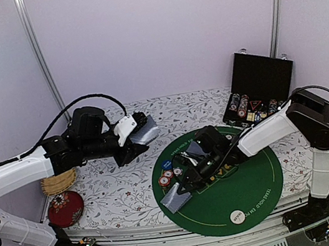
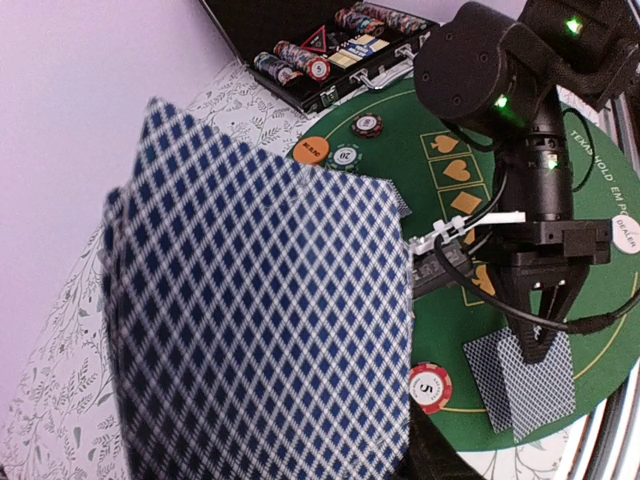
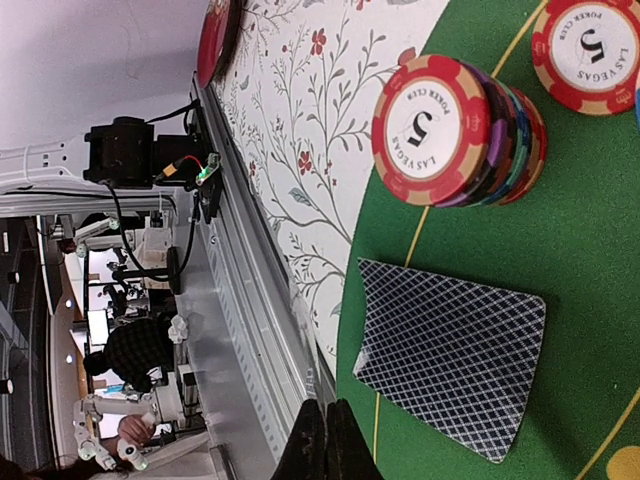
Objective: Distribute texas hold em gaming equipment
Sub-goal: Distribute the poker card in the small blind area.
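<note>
My left gripper (image 1: 136,134) hangs over the flowered cloth left of the green mat (image 1: 251,190), shut on a pack of playing cards (image 2: 260,320) with blue diamond backs. The pack fills the left wrist view and hides the fingers. My right gripper (image 3: 325,442) is shut on a single card, just off the near edge of one dealt card (image 3: 450,355) lying face down on the mat's front left (image 1: 176,197). A stack of chips (image 3: 450,130) with a red-white 5 on top stands beside it. An orange disc (image 2: 311,150), a blue disc (image 1: 167,164) and a white dealer button (image 1: 236,216) lie on the mat.
An open black case (image 1: 261,78) with rows of chips stands at the back right. A straw basket (image 1: 59,181) and a red round cushion (image 1: 65,208) sit at the table's left edge. The metal rail (image 3: 250,330) runs close along the mat's front.
</note>
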You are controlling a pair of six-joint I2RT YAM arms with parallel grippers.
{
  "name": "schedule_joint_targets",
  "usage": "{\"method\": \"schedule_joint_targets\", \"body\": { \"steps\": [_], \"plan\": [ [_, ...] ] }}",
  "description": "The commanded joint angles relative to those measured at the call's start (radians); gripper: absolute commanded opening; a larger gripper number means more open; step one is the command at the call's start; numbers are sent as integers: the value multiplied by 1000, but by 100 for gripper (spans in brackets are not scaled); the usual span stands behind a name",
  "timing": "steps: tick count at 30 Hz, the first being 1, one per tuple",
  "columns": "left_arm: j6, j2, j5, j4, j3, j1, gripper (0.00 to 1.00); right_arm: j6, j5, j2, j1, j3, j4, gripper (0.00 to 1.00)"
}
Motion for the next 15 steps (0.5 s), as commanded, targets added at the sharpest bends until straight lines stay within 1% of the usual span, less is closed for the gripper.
{"method": "schedule_joint_targets", "body": {
  "steps": [1,3,6,9,12,15],
  "plan": [
    [1,-15,-2,24,-6,4,45,4,-4,35,0,25,20,3],
    [1,-15,0,24,-6,3,45,4,7,37,0,28,1,11],
    [1,-15,-1,24,-6,4,45,-11,48,24,0,38,-60,17],
    [0,-15,1,24,-7,4,45,-25,104,-5,0,38,-114,30],
    [1,-16,1,25,-6,4,45,-40,188,-50,-2,49,-188,36],
    [1,-17,0,24,-7,3,45,-75,299,-122,-12,61,-297,51]
  ]
}}
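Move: Just under the right hand, which pinches the second card, lies the first small blind card: about 3 cm to the left, level fore-and-aft and some 4 cm below. The red chip stack stands roughly 9 cm ahead and 7 cm left of the hand, the club print about 5 cm ahead and 6 cm right, both at felt height. From the left hand, the first card lies about 17 cm back, 10 cm right and 19 cm below. Opening its fingers from shut to nearly half wide, the right hand lets go of the second card over the first one. It sinks about 2 cm as it does so, easing some 1.5 cm to the right and a little forward late on, while the fingers tip about 10 degrees more steeply down. The left hand keeps still, holding the deck up. ##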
